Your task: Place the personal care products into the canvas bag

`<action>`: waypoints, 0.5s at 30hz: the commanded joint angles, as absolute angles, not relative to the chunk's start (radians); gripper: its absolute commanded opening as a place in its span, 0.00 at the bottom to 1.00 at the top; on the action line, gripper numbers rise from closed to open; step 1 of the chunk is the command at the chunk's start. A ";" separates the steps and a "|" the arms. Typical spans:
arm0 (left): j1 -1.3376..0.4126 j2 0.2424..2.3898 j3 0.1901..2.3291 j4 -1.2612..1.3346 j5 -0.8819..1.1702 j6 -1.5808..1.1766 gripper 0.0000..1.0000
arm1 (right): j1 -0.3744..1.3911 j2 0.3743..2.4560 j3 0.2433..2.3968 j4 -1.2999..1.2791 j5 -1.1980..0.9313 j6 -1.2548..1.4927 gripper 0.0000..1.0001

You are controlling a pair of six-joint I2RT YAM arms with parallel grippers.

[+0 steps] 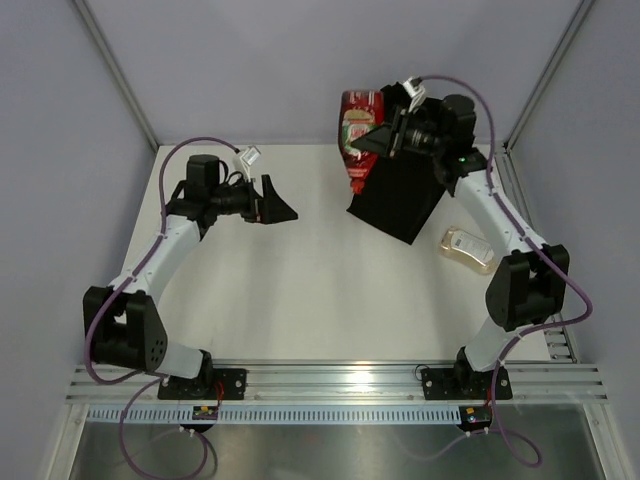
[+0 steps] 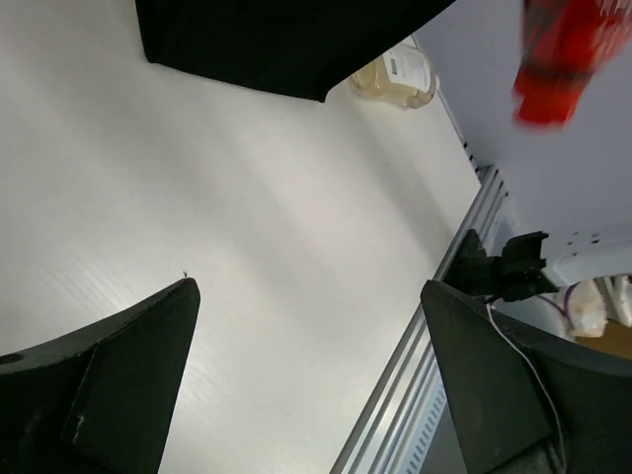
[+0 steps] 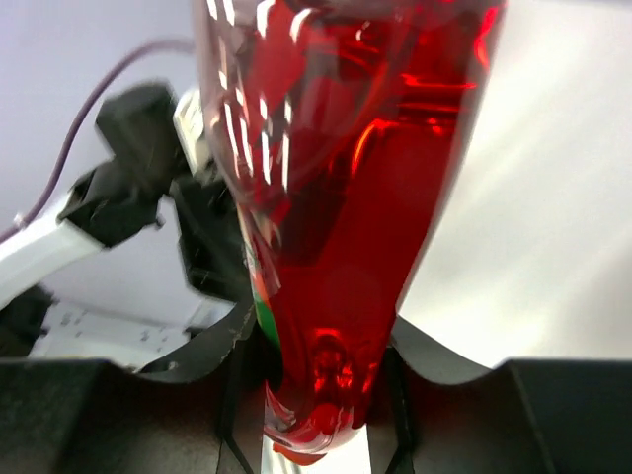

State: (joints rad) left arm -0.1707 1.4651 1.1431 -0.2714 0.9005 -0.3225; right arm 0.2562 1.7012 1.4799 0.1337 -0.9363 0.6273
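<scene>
My right gripper (image 1: 386,140) is shut on a red tube (image 1: 358,138) and holds it in the air above the far left corner of the black canvas bag (image 1: 400,195). In the right wrist view the red tube (image 3: 346,197) fills the frame, with its middle pinched in my right gripper (image 3: 321,365). A beige bottle (image 1: 468,249) lies flat on the table just right of the bag. My left gripper (image 1: 280,210) hovers open and holds nothing, well left of the bag. The left wrist view shows my left gripper (image 2: 308,296) wide apart, the bag (image 2: 276,39), the beige bottle (image 2: 400,79) and the red tube (image 2: 558,59).
White table (image 1: 300,290) with grey walls on three sides. An aluminium rail (image 1: 340,380) runs along the near edge, carrying both arm bases. The left arm (image 3: 128,188) shows behind the tube in the right wrist view.
</scene>
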 commanded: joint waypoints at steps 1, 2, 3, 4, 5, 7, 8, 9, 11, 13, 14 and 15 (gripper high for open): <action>-0.167 1.344 1.117 -0.371 0.841 -0.170 0.99 | 0.170 1.627 1.745 -0.001 -0.890 0.424 0.00; -0.167 1.323 1.094 -0.377 0.836 -0.163 0.99 | 0.158 1.641 1.791 -0.094 -0.850 0.398 0.00; -0.167 1.287 1.085 -0.391 0.831 -0.147 0.99 | 0.132 1.654 1.874 -0.127 -0.829 0.347 0.00; -0.166 1.270 1.074 -0.399 0.821 -0.140 0.99 | 0.121 1.681 1.911 -0.158 -0.803 0.322 0.00; -0.166 1.252 1.065 -0.411 0.815 -0.134 0.99 | 0.112 1.699 1.951 -0.214 -0.742 0.296 0.00; -0.166 1.204 1.037 -0.422 0.804 -0.120 0.99 | 0.095 1.754 2.060 -0.262 -0.671 0.218 0.00; -0.166 1.191 1.028 -0.431 0.801 -0.117 0.99 | 0.094 1.775 2.098 -0.303 -0.585 0.187 0.00; -0.167 1.162 1.011 -0.434 0.799 -0.114 0.99 | 0.094 1.796 2.164 -0.317 -0.543 0.119 0.00; -0.166 1.134 0.994 -0.440 0.792 -0.112 0.99 | 0.092 1.867 2.242 -0.337 -0.430 0.033 0.00; -0.166 1.099 0.979 -0.451 0.778 -0.103 0.99 | 0.091 1.928 2.276 -0.339 -0.353 -0.027 0.00; -0.166 1.089 0.976 -0.462 0.772 -0.100 0.99 | 0.091 1.942 2.281 -0.336 -0.338 -0.087 0.00; -0.166 1.078 0.974 -0.469 0.766 -0.092 0.99 | 0.092 1.950 2.269 -0.330 -0.328 -0.110 0.00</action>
State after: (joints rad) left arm -0.1699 1.1263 0.9836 -0.4549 0.8032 -0.1329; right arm 0.0860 1.8946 2.2333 -0.3351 -0.4870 0.0727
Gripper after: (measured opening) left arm 0.987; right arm 0.419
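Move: The right hand holds the red bottle, cap hanging down; the middle of the canvas bag lies about 12 cm ahead of it, 12 cm to its right and some 17 cm lower. The pale bottle lies on the table some 30 cm to the right hand's right, 5 cm back and 30 cm down. From the empty left hand the bag is about 19 cm ahead, 30 cm to the right and 7 cm lower. The right arm sweeps the red bottle up, right and forward, about 13 cm each way, to above the bag's mouth, climbing first and just starting to sink at the end, while the wrist swings some 35 degrees clockwise and tilts so that its fingers turn from pointing left towards pointing forward, their grip on the bottle unchanged. Meanwhile the left arm, fingers still wide open and empty, draws back about 7 cm and a little to the left, away from the bag. ##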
